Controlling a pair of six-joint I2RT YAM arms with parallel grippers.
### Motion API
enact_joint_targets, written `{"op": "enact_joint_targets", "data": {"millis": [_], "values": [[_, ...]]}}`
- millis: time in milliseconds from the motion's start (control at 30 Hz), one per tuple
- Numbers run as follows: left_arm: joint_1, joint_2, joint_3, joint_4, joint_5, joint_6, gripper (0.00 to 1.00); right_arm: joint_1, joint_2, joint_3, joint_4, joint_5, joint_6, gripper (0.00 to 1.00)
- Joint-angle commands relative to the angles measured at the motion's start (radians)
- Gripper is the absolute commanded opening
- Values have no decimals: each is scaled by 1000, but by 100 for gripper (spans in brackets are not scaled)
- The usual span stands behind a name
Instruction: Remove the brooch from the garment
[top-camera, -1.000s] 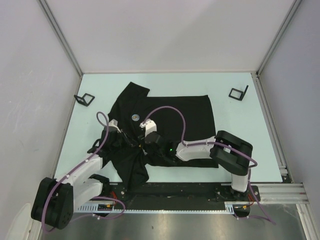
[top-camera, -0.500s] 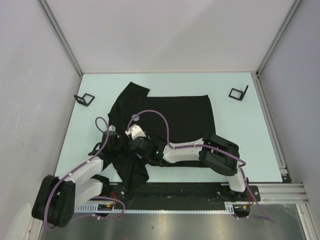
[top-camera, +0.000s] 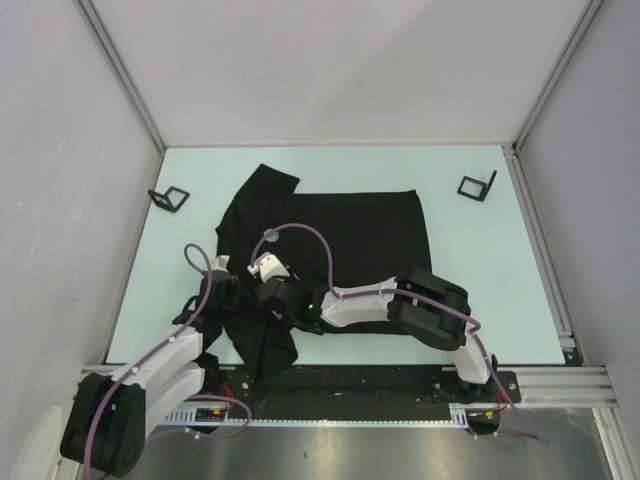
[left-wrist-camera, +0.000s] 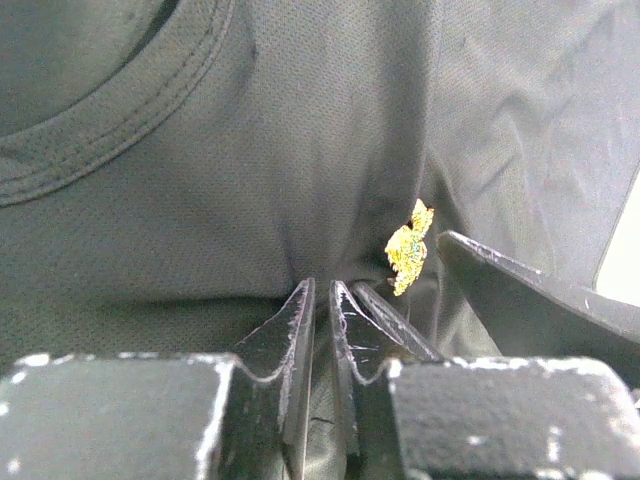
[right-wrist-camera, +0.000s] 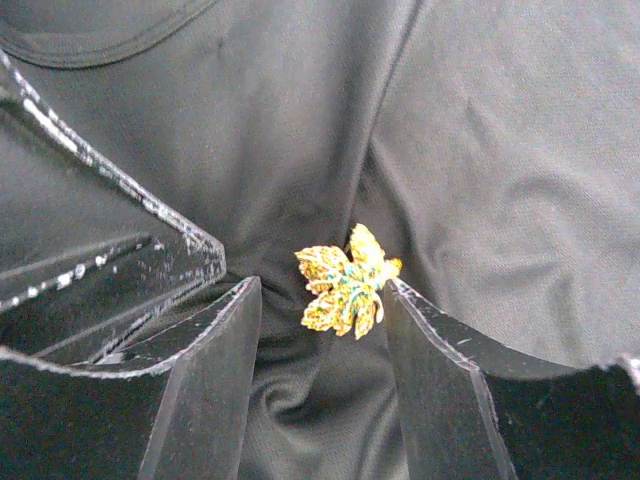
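The garment (top-camera: 370, 225), a black T-shirt, lies spread on the table, bunched at its near left. The brooch (right-wrist-camera: 345, 285), a gold leaf with green specks, is pinned to a raised fold of it. It also shows in the left wrist view as the brooch (left-wrist-camera: 408, 250). My right gripper (right-wrist-camera: 322, 288) is open, one finger on each side of the brooch, and the right finger's tip is touching it. My left gripper (left-wrist-camera: 322, 290) is shut on a fold of the shirt just left of the brooch. From above, both grippers (top-camera: 250, 290) meet over the bunched cloth and hide the brooch.
Two small black wire stands sit at the far corners, one at the left (top-camera: 168, 198) and one at the right (top-camera: 477, 186). The pale green table (top-camera: 480, 280) is walled on three sides. The shirt's collar (left-wrist-camera: 110, 120) lies beyond my left gripper.
My right arm has swung left and down until its gripper straddles the brooch, its jaws a little wider. My left gripper has closed on the shirt's fold and pulled slightly nearer.
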Motion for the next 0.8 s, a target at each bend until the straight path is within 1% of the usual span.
{"op": "enact_joint_targets", "data": {"millis": [0,133,333,367,500,600,767], "values": [[2,-41,-32,-129,-43,3,17,-10,21,35,65,-2,26,56],[2,-54,-20,-149,-40,8,17,-28,27,35,68,-15,43,54],[3,-51,-25,-146,-37,6,17,-31,20,35,73,-20,74,45],[3,-52,-25,-146,-37,6,17,-33,18,34,73,-17,75,41],[2,-58,-22,-145,-31,12,17,-36,0,34,53,-5,112,37],[2,-63,-5,-139,-6,40,15,-33,-17,32,41,4,149,35],[2,-77,52,-166,-3,89,15,-34,-46,2,74,9,192,31]]}}
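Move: The brooch lies just beyond the right fingertips, between the open fingers, about 1 cm ahead of the right hand and 1 cm below, neither left nor right. The cloth at the left fingertips is some 4 cm to the right hand's left, 1 cm nearer the base and 1 cm lower. The round badge sits roughly 10 cm straight ahead, 1 cm down. From the left hand, the brooch is about 4 cm right, 1 cm ahead, level. The brooch is closed in on by the right gripper, which slides just over 1 cm forward and slightly left over the cloth, then stops with its fingers astride it. The fingers narrow from over half open to about a third, while the wrist rolls some 10 degrees clockwise, looking along the fingers. The left hand barely shifts and keeps its almost shut pinch on the cloth beside it. ##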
